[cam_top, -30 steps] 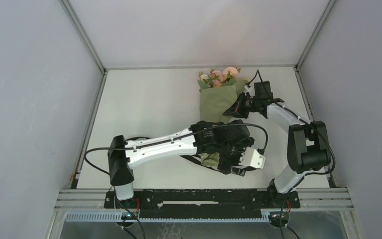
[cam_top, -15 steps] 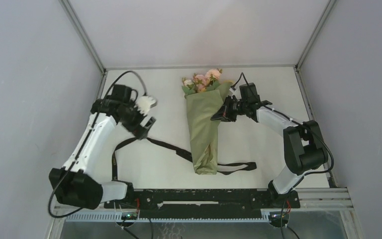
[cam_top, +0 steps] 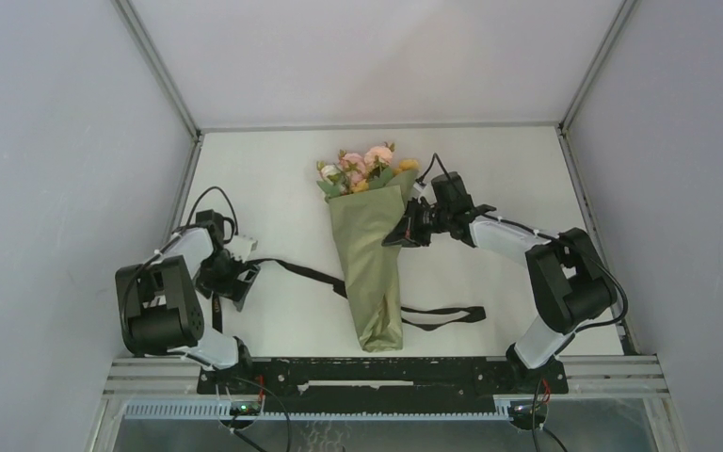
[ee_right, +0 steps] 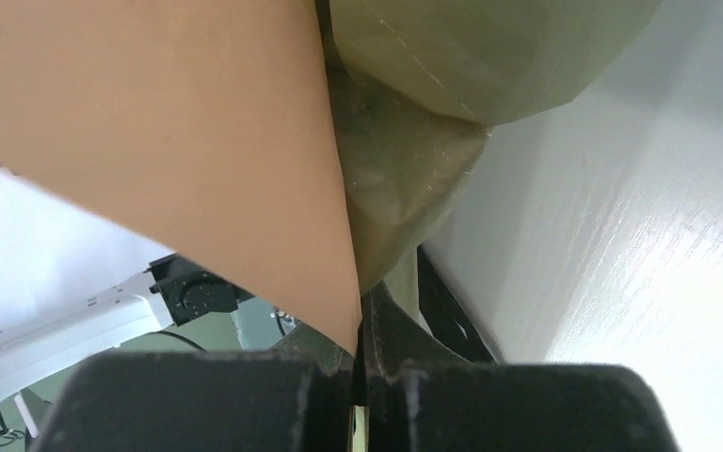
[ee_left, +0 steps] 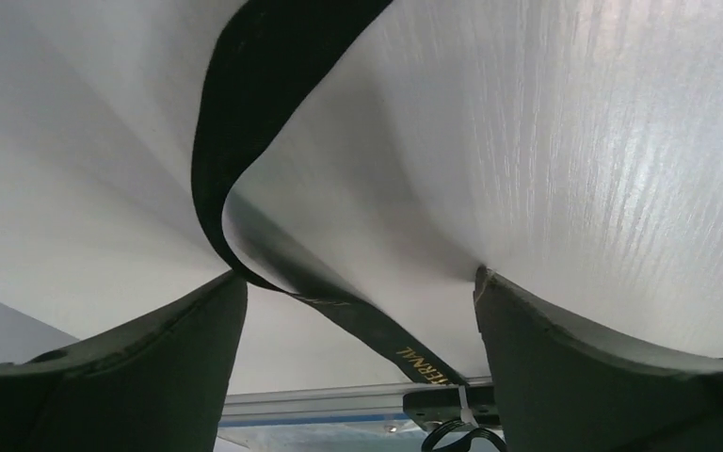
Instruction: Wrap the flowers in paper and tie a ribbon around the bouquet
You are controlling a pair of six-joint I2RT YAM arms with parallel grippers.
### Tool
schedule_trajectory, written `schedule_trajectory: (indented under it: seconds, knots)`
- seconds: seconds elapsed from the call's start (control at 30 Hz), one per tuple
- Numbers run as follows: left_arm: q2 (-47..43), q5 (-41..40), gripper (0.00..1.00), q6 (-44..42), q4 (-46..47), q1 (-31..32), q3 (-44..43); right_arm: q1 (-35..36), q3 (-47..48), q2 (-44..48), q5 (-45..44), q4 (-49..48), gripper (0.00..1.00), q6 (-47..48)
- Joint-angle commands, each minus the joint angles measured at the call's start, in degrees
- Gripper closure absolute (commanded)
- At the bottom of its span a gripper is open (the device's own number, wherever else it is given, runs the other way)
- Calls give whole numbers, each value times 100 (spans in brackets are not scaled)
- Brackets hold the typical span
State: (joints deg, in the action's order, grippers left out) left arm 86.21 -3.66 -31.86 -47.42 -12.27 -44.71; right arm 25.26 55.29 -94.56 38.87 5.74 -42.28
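The bouquet lies mid-table with its pink and yellow flowers [cam_top: 358, 168] at the far end, wrapped in a cone of olive paper [cam_top: 369, 268]. My right gripper [cam_top: 401, 233] is shut on the cone's right edge; its wrist view shows the tan-orange inner face of the paper [ee_right: 169, 141] pinched between the closed fingers of the right gripper [ee_right: 361, 331]. A black ribbon [cam_top: 311, 274] runs from the left, under the cone, and out on the right. My left gripper [cam_top: 232, 282] stands open over the ribbon's left end. In its wrist view the ribbon [ee_left: 245, 141] curves between the spread fingers [ee_left: 151, 367].
Grey walls enclose the white table [cam_top: 508, 169] on three sides, with metal rails along the edges. The black mounting rail [cam_top: 386, 372] with both arm bases lies along the near edge. The left arm is folded close to the left wall.
The left arm swung off the bouquet's lower end to the far left, then came down onto the ribbon's left end. The right gripper moved the bouquet leftward.
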Motion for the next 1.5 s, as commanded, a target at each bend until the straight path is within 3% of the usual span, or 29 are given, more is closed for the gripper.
schedule_trajectory:
  seconds: [0.0,0.07,0.13,0.17,0.2,0.43,0.53,0.7,0.8,1.1,1.27,1.47]
  knots:
    - [141,-303,12,-16,1005,-105,-42,171,-124,288,-89,-500,100,-162]
    - [159,15,36,-96,883,-108,-125,221,-221,323,-118,-665,100,-235]
    - [176,558,81,-306,593,-109,-186,261,-336,362,-165,-830,100,-312]
    - [153,715,98,-354,513,-116,-184,276,-395,380,-195,-901,100,-349]
    - [87,876,100,-408,466,-114,-153,298,-449,403,-230,-975,100,-373]
    - [-1752,1935,100,-146,-36,172,-644,578,-714,352,-391,-1294,100,-518]
    - [-2139,1982,100,-55,-472,1323,-1110,673,-755,234,-435,-1503,100,-615]
    - [-2025,2578,100,450,-1171,3382,-2440,894,-756,60,-522,-1707,100,-754]
    - [-1590,3138,100,749,-950,4169,-2820,999,-757,10,-609,-1781,100,-838]
    - [1088,4243,100,2242,897,4293,-2660,1135,-1226,-326,-690,-2346,100,-1339]
    - [2036,4293,100,2427,1131,4483,-2889,1251,-1335,-399,-778,-2253,82,-1259]
    - [2719,3509,100,2381,921,4682,-2848,1435,-1152,178,-1163,-391,54,-238]
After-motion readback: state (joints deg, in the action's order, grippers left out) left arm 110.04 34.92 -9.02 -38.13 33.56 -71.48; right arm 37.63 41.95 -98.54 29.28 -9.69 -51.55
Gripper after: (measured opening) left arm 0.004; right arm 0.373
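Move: The ribbon strip lies between the left hand's open fingertips, about 1 cm below and 1 cm ahead. The wrapped bouquet's middle is some 35 cm to the left hand's right, 6 cm ahead and about 4 cm higher. The right hand already pinches the paper; from it the bouquet's middle lies about 5 cm left, 6 cm back and 5 cm lower, and the loose ribbon loop 13 cm right, 16 cm back and 10 cm below. Left pinches the ribbon and arcs about 35 cm right over the bouquet; right draws back, sinks, opens. ##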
